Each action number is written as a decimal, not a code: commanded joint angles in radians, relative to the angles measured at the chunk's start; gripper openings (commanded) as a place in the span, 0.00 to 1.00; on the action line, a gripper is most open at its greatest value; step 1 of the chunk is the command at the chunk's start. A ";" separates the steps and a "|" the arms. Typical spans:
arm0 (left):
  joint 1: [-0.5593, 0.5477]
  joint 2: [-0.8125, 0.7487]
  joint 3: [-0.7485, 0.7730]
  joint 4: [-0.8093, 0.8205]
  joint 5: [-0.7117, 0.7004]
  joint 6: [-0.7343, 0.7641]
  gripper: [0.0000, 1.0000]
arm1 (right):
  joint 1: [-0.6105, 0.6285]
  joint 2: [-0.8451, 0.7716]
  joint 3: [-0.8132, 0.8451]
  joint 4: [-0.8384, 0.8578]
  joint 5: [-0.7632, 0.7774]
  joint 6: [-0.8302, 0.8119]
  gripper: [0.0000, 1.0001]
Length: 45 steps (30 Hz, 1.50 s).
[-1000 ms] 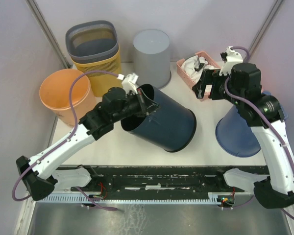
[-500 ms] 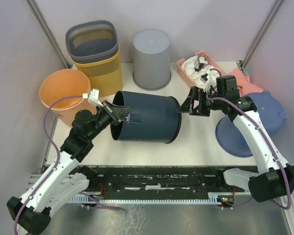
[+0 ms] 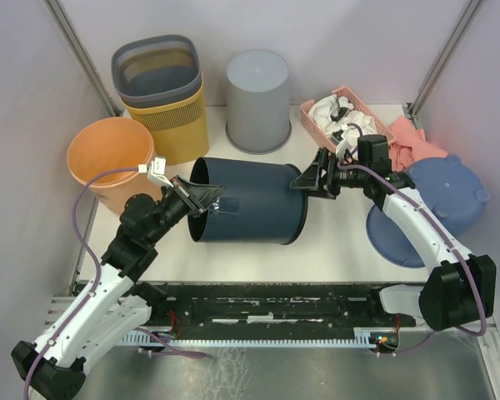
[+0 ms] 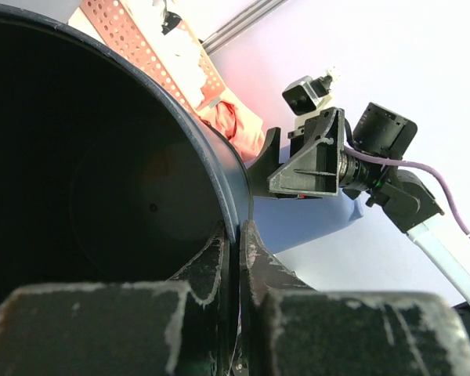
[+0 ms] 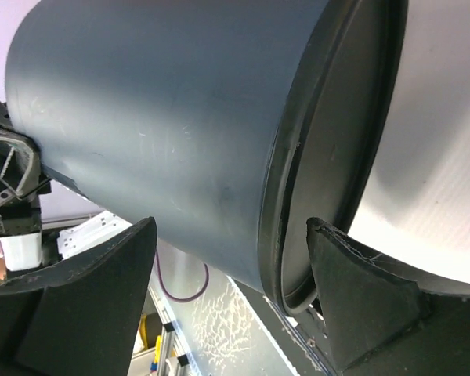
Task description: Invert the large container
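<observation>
The large dark navy container (image 3: 250, 202) lies on its side mid-table, its open mouth to the left and its base to the right. My left gripper (image 3: 202, 193) is shut on the rim at the mouth; in the left wrist view the rim (image 4: 236, 211) runs between the two pads, with the dark inside to the left. My right gripper (image 3: 311, 179) is open at the container's base, its jaws straddling the base edge (image 5: 294, 196) in the right wrist view, one finger (image 5: 352, 290) at the bottom face and one over the side wall.
An orange bucket (image 3: 108, 158) stands at the left, a yellow mesh bin (image 3: 160, 96) and a grey container (image 3: 258, 98) at the back. A pink basket of cloths (image 3: 343, 117) sits back right. A blue overturned container (image 3: 440, 204) stands right.
The container went from tilted to lying flat with its mouth left. My left arm pulled back left with the rim. My right gripper came down and left to the container's base.
</observation>
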 commanded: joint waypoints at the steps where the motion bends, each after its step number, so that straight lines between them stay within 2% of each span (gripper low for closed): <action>1: 0.009 0.040 -0.062 -0.144 -0.029 0.081 0.03 | -0.005 0.012 -0.032 0.215 -0.089 0.105 0.81; 13: 0.008 0.093 -0.111 -0.098 -0.017 0.075 0.03 | -0.004 0.015 -0.038 0.262 -0.113 0.152 0.38; 18: 0.009 0.120 -0.120 -0.094 -0.014 0.096 0.03 | -0.004 -0.016 -0.031 0.241 -0.105 0.147 0.24; 20: 0.008 0.134 -0.117 -0.105 -0.014 0.111 0.06 | -0.006 -0.029 -0.017 0.213 -0.096 0.132 0.04; 21: 0.008 0.143 -0.114 -0.112 -0.014 0.118 0.10 | -0.006 -0.036 -0.007 0.188 -0.085 0.116 0.03; 26: 0.009 0.163 -0.102 -0.148 -0.040 0.143 0.39 | -0.020 -0.070 0.035 0.083 -0.036 0.055 0.02; 27: 0.008 0.163 -0.103 -0.151 -0.042 0.145 0.43 | -0.025 -0.080 0.040 0.073 -0.026 0.052 0.02; 30: 0.008 0.166 -0.083 -0.174 -0.052 0.158 0.64 | -0.036 -0.107 0.081 0.000 0.019 0.005 0.02; 32: 0.009 0.167 -0.055 -0.208 -0.062 0.177 0.81 | -0.038 -0.111 0.138 -0.082 0.060 -0.053 0.02; 35: 0.009 0.164 -0.011 -0.274 -0.082 0.203 0.98 | -0.039 -0.114 0.236 -0.204 0.133 -0.145 0.02; 45: 0.008 0.122 0.111 -0.412 -0.162 0.266 0.99 | -0.032 -0.098 0.577 -0.448 0.371 -0.365 0.02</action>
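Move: The large container lies on its side, mouth to the left. From the right hand, open around its base rim, its middle is roughly 11 cm left, 4 cm back and 4 cm below. The upturned grey container is about 18 cm ahead and 9 cm left, the cloth basket 19 cm ahead and 12 cm right. The left hand already pinches the mouth rim; the container's middle is some 11 cm right, 1 cm ahead and 9 cm below. The orange container is 21 cm left and 9 cm ahead. Easing forward about 2 cm, the right hand closes on the container's base rim while the left, still pinching the mouth rim, sinks slightly. The left then opens wide, lets go and drops to about 11 cm below its start; the right keeps its pinch, lifts some 9 cm and draws right, its left-pointing fingers tipping about 15 degrees farther down. ##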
